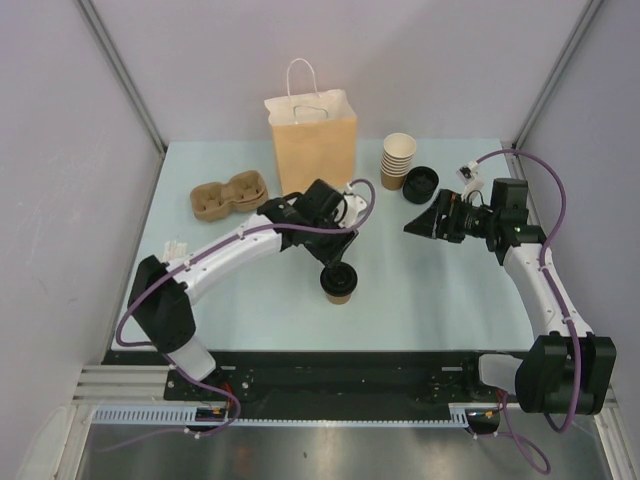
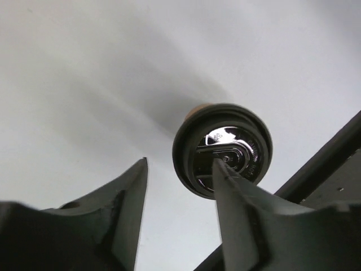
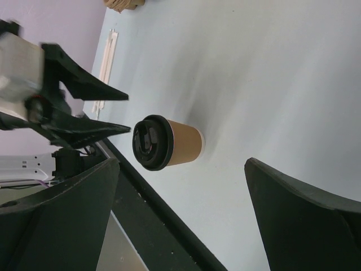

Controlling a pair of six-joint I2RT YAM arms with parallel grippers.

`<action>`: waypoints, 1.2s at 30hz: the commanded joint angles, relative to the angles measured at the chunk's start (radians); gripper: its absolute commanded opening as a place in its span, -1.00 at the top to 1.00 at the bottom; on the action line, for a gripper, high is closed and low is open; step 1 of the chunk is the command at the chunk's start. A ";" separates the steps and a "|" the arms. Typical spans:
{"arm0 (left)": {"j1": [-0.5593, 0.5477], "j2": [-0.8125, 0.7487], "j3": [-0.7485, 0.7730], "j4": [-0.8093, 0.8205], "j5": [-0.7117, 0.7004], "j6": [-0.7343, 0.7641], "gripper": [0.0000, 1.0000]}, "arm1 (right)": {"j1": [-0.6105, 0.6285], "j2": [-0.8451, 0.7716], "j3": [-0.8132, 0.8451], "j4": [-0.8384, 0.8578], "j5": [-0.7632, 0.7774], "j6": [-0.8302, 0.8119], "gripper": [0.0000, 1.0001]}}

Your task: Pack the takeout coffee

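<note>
The takeout coffee [image 1: 339, 284], a small brown paper cup with a black lid, stands upright on the pale table [image 1: 450, 290] near its front middle. My left gripper [image 1: 337, 262] hangs just above the lid, open, with part of the lid in view between its fingers. In the left wrist view the lidded cup [image 2: 222, 149] shows partly behind the right finger of the left gripper [image 2: 180, 162]. My right gripper [image 1: 418, 215] hovers to the cup's right, wide open and holding nothing. In the right wrist view the right gripper [image 3: 181, 162] frames the cup [image 3: 166, 143], and the left gripper [image 3: 128, 113] stands by the lid.
A tan paper bag [image 1: 312, 140] with handles stands upright at the back middle. To its right are a stack of lidless cups [image 1: 397, 160] and loose black lids [image 1: 420, 184]. A cardboard cup carrier [image 1: 228, 195] lies at the back left, and small white packets [image 1: 175, 250] by the left edge.
</note>
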 commanded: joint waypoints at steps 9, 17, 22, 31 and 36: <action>0.207 -0.486 -0.087 0.154 0.267 0.005 -0.99 | 0.120 0.005 0.020 0.132 -0.142 0.064 -0.99; 0.446 -0.626 -0.319 0.264 0.588 -0.200 -0.99 | 0.348 0.173 0.019 0.259 -0.213 0.194 -0.69; 0.546 -0.660 -0.449 0.368 0.697 -0.302 -0.99 | 0.423 0.305 0.020 0.394 -0.280 0.326 -0.09; 0.561 -0.649 -0.469 0.388 0.685 -0.313 -0.99 | 0.521 0.452 0.020 0.560 -0.304 0.448 0.45; 0.563 -0.626 -0.463 0.390 0.679 -0.314 -0.99 | 0.527 0.495 0.019 0.466 -0.294 0.366 0.63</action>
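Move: The lidded cup stands about 18 cm to the right hand's left, some 7 cm back and 13 cm below. From that hand the spare lids are about 22 cm ahead, 2 cm right, 14 cm down, and the cup stack some 25 cm ahead, 4 cm left, 9 cm down. For the left hand the lidded cup is almost underneath: 1 cm back, 2 cm right, 8 cm down; the pulp carrier lies about 25 cm ahead, 24 cm left, 10 cm down. The right fingertips come close over the cup's lid, contact not clear: that hand sweeps about 18 cm left, 7 cm back and, after a slight rise, down, turning counter-clockwise and tipping down while its wide-open fingers close most of the way. The left hand clears out upwards and left, then sinks partway, opening fully and rolling its left side down. ##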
